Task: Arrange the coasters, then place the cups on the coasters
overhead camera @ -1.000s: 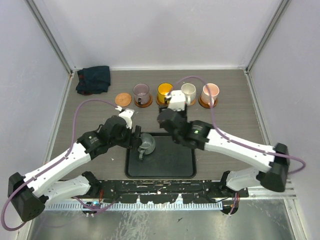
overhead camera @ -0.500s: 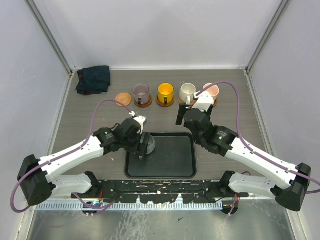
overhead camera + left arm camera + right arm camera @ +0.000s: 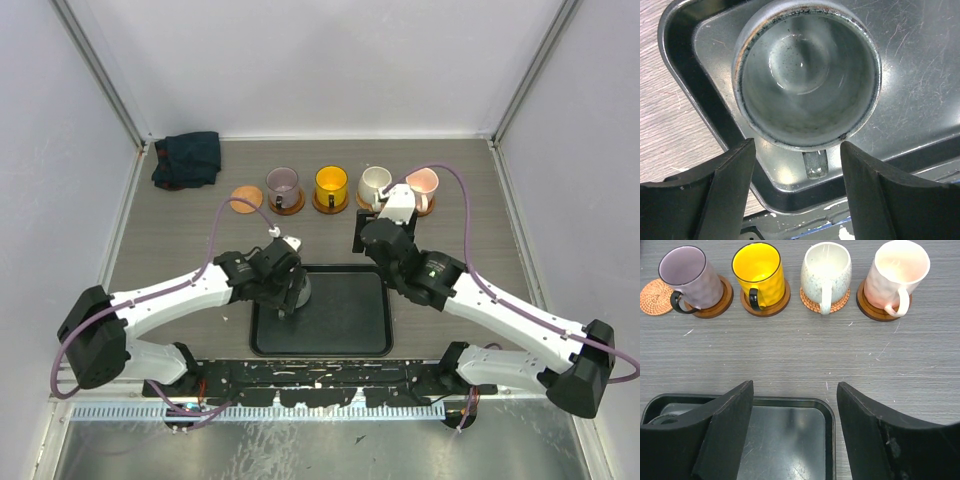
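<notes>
Four cups stand on coasters in a row at the back: purple (image 3: 687,277), yellow (image 3: 757,272), cream (image 3: 825,270) and pink (image 3: 897,272). One bare coaster (image 3: 655,297) lies left of the purple cup. The grey-green cup (image 3: 805,75) stands upright in the tray's far-left corner, its handle (image 3: 815,162) pointing toward me. My left gripper (image 3: 796,147) hangs open above it, a finger on each side of the handle and touching nothing. My right gripper (image 3: 794,390) is open and empty over the tray's far edge, short of the cup row.
The black tray (image 3: 345,315) sits at the near centre, between the two arms. A dark folded cloth (image 3: 187,158) lies at the back-left corner. Walls close the table on the left, right and far sides.
My right gripper has moved right, and the cream cup stays on its coaster. My left gripper has moved down over the grey-green cup.
</notes>
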Robot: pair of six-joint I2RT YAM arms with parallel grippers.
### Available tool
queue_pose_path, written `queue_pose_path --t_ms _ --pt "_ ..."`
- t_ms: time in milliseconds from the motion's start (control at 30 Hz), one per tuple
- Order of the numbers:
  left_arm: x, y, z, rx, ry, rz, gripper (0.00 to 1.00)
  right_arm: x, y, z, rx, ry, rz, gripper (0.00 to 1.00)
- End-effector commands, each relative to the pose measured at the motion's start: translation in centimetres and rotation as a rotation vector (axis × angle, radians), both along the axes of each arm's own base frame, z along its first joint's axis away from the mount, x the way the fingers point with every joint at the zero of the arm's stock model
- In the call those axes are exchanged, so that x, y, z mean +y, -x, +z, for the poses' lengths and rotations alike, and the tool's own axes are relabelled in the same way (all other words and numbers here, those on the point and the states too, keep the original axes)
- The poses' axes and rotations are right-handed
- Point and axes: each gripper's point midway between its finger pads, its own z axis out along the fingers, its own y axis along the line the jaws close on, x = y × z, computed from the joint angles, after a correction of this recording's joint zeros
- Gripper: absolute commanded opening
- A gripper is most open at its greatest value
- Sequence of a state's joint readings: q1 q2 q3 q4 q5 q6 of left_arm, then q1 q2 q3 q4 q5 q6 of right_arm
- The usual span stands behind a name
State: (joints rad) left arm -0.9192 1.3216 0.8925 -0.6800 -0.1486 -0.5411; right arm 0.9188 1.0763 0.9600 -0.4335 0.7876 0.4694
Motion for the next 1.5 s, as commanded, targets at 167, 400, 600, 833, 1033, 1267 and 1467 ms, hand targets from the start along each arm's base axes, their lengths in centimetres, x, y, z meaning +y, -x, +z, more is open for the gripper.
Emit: queue_pose_path --t_ms 167,400,600,833,1033,1267,1467 --pt "-1.3 -1.3 0.0 -0.046 0.028 0.043 0.60 0.4 -0.8 0.5 -0.035 -0.007 -0.014 0.71" --pt "-0.7 -0.9 -1.1 -0.056 0.028 0.052 0.51 1.2 -1.0 -0.3 -0.014 -0.005 0.009 0.71" --pt "0.2 -0.5 -1.9 -0.065 0.034 0.069 0.51 1.7 -1.1 -0.6 -0.003 -0.006 0.014 0.71" --pt "0.2 -0.8 -2.1 -0.090 0.046 0.085 0.50 2.2 -1.1 -1.0 0.010 -0.015 0.032 0.71" --pt "-0.2 -1.1 -2.1 -0.118 0.064 0.054 0.49 2.7 -1.1 -1.3 0.018 -0.027 0.046 0.70" --pt "-0.4 -0.9 -2.3 -0.114 0.069 0.025 0.44 3.0 -1.2 -1.5 0.025 -0.034 0.052 0.70" --pt "-0.4 -0.8 -2.6 -0.113 0.063 0.023 0.19 3.2 -1.1 -1.7 0.031 -0.035 0.060 0.70"
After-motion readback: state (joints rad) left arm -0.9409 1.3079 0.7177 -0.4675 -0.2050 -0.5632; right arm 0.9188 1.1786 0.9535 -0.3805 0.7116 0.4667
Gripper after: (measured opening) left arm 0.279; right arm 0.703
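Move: The grey cup stands in the tray about 5 cm ahead of the left hand and 3 cm to its right, its middle some 4 cm lower; its handle sits almost straight below the open fingers. The empty woven coaster lies about 24 cm ahead, 8 cm left and 8 cm down, the purple mug 24 cm ahead, 1 cm right and 4 cm down. From the right hand the grey cup is roughly 7 cm back, 17 cm left and 19 cm below. The grey cup's handle is what the left hand comes down on, sinking about 3.5 cm in two steps with a small sideways waver, the fingers straddling the handle and then closing on it from both sides. Meanwhile the right hand, open and empty, drifts down and left about 4 cm in all, over the strip between tray and mugs. ##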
